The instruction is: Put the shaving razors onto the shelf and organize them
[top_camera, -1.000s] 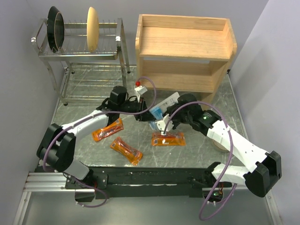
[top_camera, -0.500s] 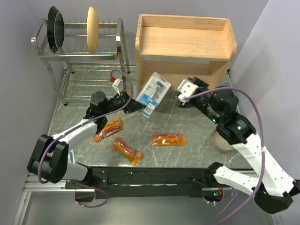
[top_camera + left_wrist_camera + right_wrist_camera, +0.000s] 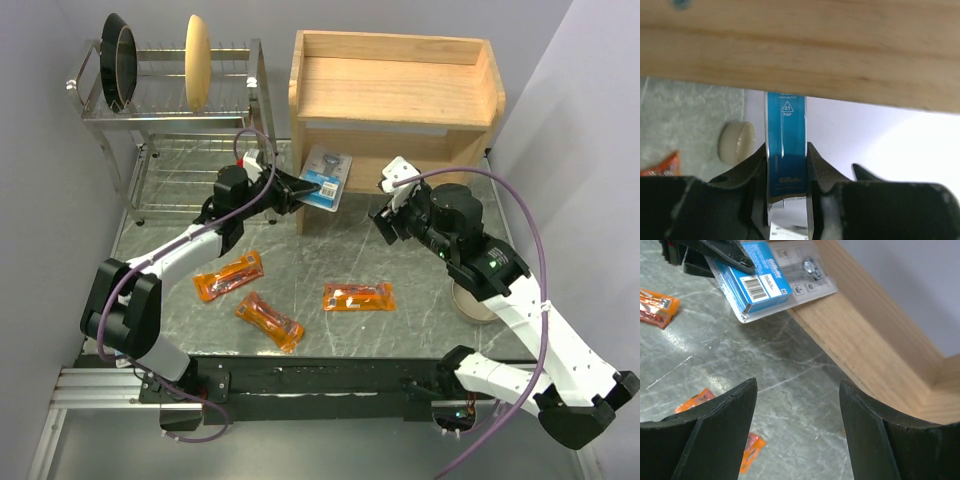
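Observation:
My left gripper (image 3: pixel 306 187) is shut on a blue-and-white razor card (image 3: pixel 326 183), holding it against the left front of the wooden shelf (image 3: pixel 400 92). In the left wrist view the card (image 3: pixel 786 131) stands on edge between the fingers, its top just under the shelf's wooden board (image 3: pixel 800 50). My right gripper (image 3: pixel 386 210) hangs open and empty in front of the lower tier, and its view shows the card (image 3: pixel 760 282) and the shelf (image 3: pixel 875 355). Three orange packets (image 3: pixel 229 276) (image 3: pixel 269 321) (image 3: pixel 358 296) lie flat on the table.
A chrome wire dish rack (image 3: pixel 170 115) with plates stands at the back left. A round beige object (image 3: pixel 472 303) sits on the table at the right, partly under my right arm. The grey marble table (image 3: pixel 420 260) ends in walls at both sides.
My right gripper has opened and pulled back from the table's middle to the right. My left arm has swung the blue card up and back to the shelf's front.

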You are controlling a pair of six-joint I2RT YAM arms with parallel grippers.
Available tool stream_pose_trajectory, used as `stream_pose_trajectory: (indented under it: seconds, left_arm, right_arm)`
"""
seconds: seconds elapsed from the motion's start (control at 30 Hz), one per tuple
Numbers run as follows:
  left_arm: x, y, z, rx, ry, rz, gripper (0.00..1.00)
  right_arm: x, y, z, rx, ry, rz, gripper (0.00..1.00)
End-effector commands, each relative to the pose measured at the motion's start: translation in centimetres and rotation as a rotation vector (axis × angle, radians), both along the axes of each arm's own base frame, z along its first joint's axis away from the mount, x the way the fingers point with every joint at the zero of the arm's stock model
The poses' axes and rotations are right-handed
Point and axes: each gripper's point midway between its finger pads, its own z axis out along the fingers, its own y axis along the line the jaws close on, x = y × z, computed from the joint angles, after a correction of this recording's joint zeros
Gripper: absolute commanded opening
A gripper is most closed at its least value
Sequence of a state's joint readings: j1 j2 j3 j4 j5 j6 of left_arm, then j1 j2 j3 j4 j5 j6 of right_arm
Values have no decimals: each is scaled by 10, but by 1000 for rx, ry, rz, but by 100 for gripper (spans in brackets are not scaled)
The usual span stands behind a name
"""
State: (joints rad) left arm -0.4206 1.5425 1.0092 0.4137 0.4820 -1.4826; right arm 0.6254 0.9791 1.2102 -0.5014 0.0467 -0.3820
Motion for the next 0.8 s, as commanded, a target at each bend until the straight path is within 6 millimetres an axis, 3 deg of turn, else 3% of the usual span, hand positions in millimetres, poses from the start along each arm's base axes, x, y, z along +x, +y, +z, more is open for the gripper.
stream_pose_trajectory:
  seconds: [0.0,0.2,0.3,0.37,0.43,0.47,0.63,0.77]
  left_arm:
    - [17,10,-42,-10,379,167,1]
    - [25,-7,-46,-12,442,168,7]
    - [28,-15,-44,-7,444,161,14]
    - [26,-19,-48,7,452,160,33]
    - [22,-22,-54,16,469,154,42]
    - [19,-22,-59,22,482,154,53]
    - [16,-23,-69,35,507,154,59]
    - [18,-25,-65,33,476,147,60]
  right_arm:
    - [3,-7,-5,30,10,-60,74]
    - [-8,34,-17,115,78,136,71]
    - [-1,50,-20,175,98,158,64]
    - [7,61,-25,201,127,164,50]
    - [23,71,-28,219,152,133,32]
    - [29,74,-32,218,168,124,28]
    - [58,103,-52,201,293,116,1]
    - [63,113,-59,197,307,136,0]
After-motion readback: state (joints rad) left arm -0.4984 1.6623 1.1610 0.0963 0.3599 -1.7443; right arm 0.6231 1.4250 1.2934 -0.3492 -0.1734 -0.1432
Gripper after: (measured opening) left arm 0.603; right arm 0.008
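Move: The left hand still pinches the blue razor pack, whose middle is about 5 cm to its right and 3 cm farther out. The left end of the lower shelf, where the pack is going, is some 8 cm ahead, 6 cm right and 5 cm below. From the empty, open right hand the pack lies about 13 cm ahead, 14 cm left and 7 cm lower; an orange razor pack lies on the table about 6 cm back, 6 cm left and 32 cm below. The left hand eases the blue pack 2–3 cm forward and slightly to the right, farther in over the lower shelf, then opens its fingers to let go of the pack and sinks about 5 cm with its tips tilting down some 25 degrees, staying around the pack's outer edge. Meanwhile the right hand first dips a little, then sweeps about 10 cm left, 9 cm down and 6 cm forward towards the pack's near end, shutting its wide-open fingers and tipping them down, to come up close beside the pack; a touch can't be made out. ##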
